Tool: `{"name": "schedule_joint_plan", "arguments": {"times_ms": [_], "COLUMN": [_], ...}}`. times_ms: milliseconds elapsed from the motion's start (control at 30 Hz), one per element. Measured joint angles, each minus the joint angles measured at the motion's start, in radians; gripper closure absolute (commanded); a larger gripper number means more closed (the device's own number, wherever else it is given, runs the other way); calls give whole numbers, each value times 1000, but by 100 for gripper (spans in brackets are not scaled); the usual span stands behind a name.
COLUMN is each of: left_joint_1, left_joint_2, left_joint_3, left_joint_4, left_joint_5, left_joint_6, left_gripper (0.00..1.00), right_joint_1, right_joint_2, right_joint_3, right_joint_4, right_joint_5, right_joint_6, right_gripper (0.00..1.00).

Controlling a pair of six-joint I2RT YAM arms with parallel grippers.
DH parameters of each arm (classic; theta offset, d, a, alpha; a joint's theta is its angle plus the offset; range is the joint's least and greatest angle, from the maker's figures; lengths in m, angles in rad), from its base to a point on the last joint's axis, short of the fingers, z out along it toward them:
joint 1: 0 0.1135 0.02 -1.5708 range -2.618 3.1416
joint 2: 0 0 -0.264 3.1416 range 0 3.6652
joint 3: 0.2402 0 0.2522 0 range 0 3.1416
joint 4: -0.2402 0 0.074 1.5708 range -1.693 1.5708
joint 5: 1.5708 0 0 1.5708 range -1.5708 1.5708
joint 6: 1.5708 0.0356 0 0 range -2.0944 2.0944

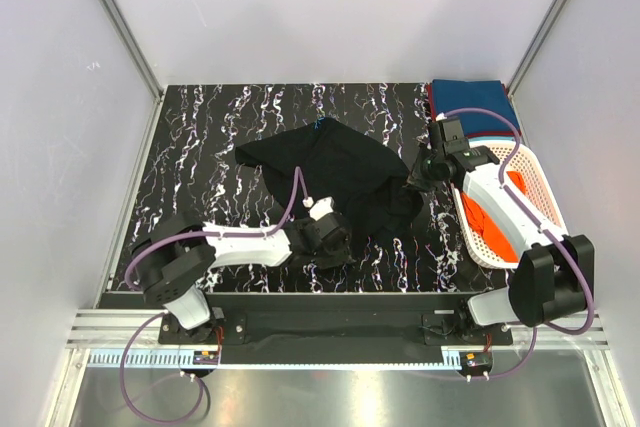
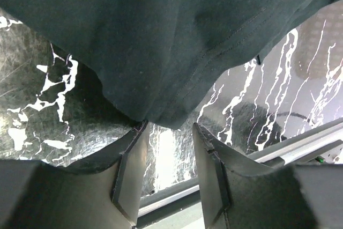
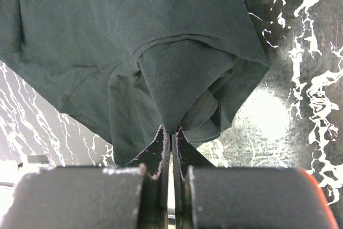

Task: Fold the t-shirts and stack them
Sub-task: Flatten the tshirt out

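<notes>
A black t-shirt (image 1: 330, 162) lies crumpled in the middle of the marbled table. My right gripper (image 1: 415, 179) is shut on a bunched fold at its right side; in the right wrist view the fabric (image 3: 134, 36) rises from the pinched tips (image 3: 172, 130). My left gripper (image 1: 335, 232) is at the shirt's near edge. Its jaws stand apart (image 2: 169, 124), with the hem (image 2: 161, 41) hanging just at the fingertips and not between them. A folded teal-blue t-shirt (image 1: 470, 97) lies at the back right on a dark red one (image 1: 430, 99). An orange t-shirt (image 1: 490, 212) lies in the basket.
A white lattice basket (image 1: 530, 182) stands along the table's right edge, under my right arm. White walls close in the back and both sides. An aluminium rail (image 2: 300, 143) runs along the near edge.
</notes>
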Motion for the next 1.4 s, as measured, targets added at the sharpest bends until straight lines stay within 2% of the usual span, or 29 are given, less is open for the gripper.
{"name": "schedule_joint_plan", "arguments": {"times_ms": [33,100,167,200,233,367,433,500,667,767,800,833,900,967,1133,1267,1400], "left_joint_1": [0,-1,-1,-1,0,-2,3,21,84,108,121,141,194,248,336,404,452], "left_joint_2": [2,11,23,30,33,21,-29,-126,-500,-689,-728,-765,-830,-865,-874,-837,-789], "left_joint_3": [3,11,18,19,20,28,28,29,87,150,159,164,164,163,163,170,184], "left_joint_4": [1,3,3,5,4,-43,-127,-204,-370,-467,-487,-510,-559,-596,-640,-653,-634], "left_joint_5": [-3,-13,-26,-31,-38,-105,-177,-240,-446,-571,-590,-607,-615,-603,-549,-500,-450], "left_joint_6": [0,0,6,6,10,38,68,107,240,304,321,338,367,391,436,476,517], "left_gripper": [57,67,82,95,100,100,100,100,100,100,100,100,100,100,100,100,100], "right_joint_1": [0,0,0,0,0,0,0,-1,-1,-1,-2,-2,-2,-2,20,74,170], "right_joint_2": [-3,-12,-18,-21,-23,-39,-40,-39,-38,-39,-39,-41,-49,-63,-117,-130,-33], "right_joint_3": [-4,-14,-23,-27,-31,-44,-45,-45,-37,-35,-35,-35,-35,-35,-55,-102,-111], "right_joint_4": [2,1,2,2,1,2,1,-5,-50,-83,-93,-101,-121,-138,-130,-79,-5], "right_joint_5": [0,0,0,0,0,0,4,7,28,50,53,54,46,23,-37,-82,-116], "right_joint_6": [0,0,0,0,0,0,-2,-6,-13,-14,-14,-13,-12,-10,64,129,149], "right_gripper": [100,100,100,100,99,98,98,98,94,82,72,68,61,58,49,47,48]}}
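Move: The black t-shirt's near corner lies between the left hand's open fingers, about 1 cm ahead of it and 1 cm lower. From that hand the shirt's blue mark is some 34 cm ahead and 5 cm left, and its left sleeve end roughly 26 cm ahead and 23 cm left. The right hand already pinches a raised bit of shirt; from it the near corner lies about 15 cm back, 13 cm left and 13 cm down, the laundry basket some 24 cm right and 1 cm back. Easing slightly forward, the left hand shuts on the t-shirt's near corner, then sweeps it up and left, about 25 cm each way and some 8 cm forward, the fingers tipping up about 35 degrees and turning counter-clockwise. The right hand keeps its pinch at first, drifting back, then opens, lets go and heads back and left over the shirt, about 6 cm each way, dipping at the end. ##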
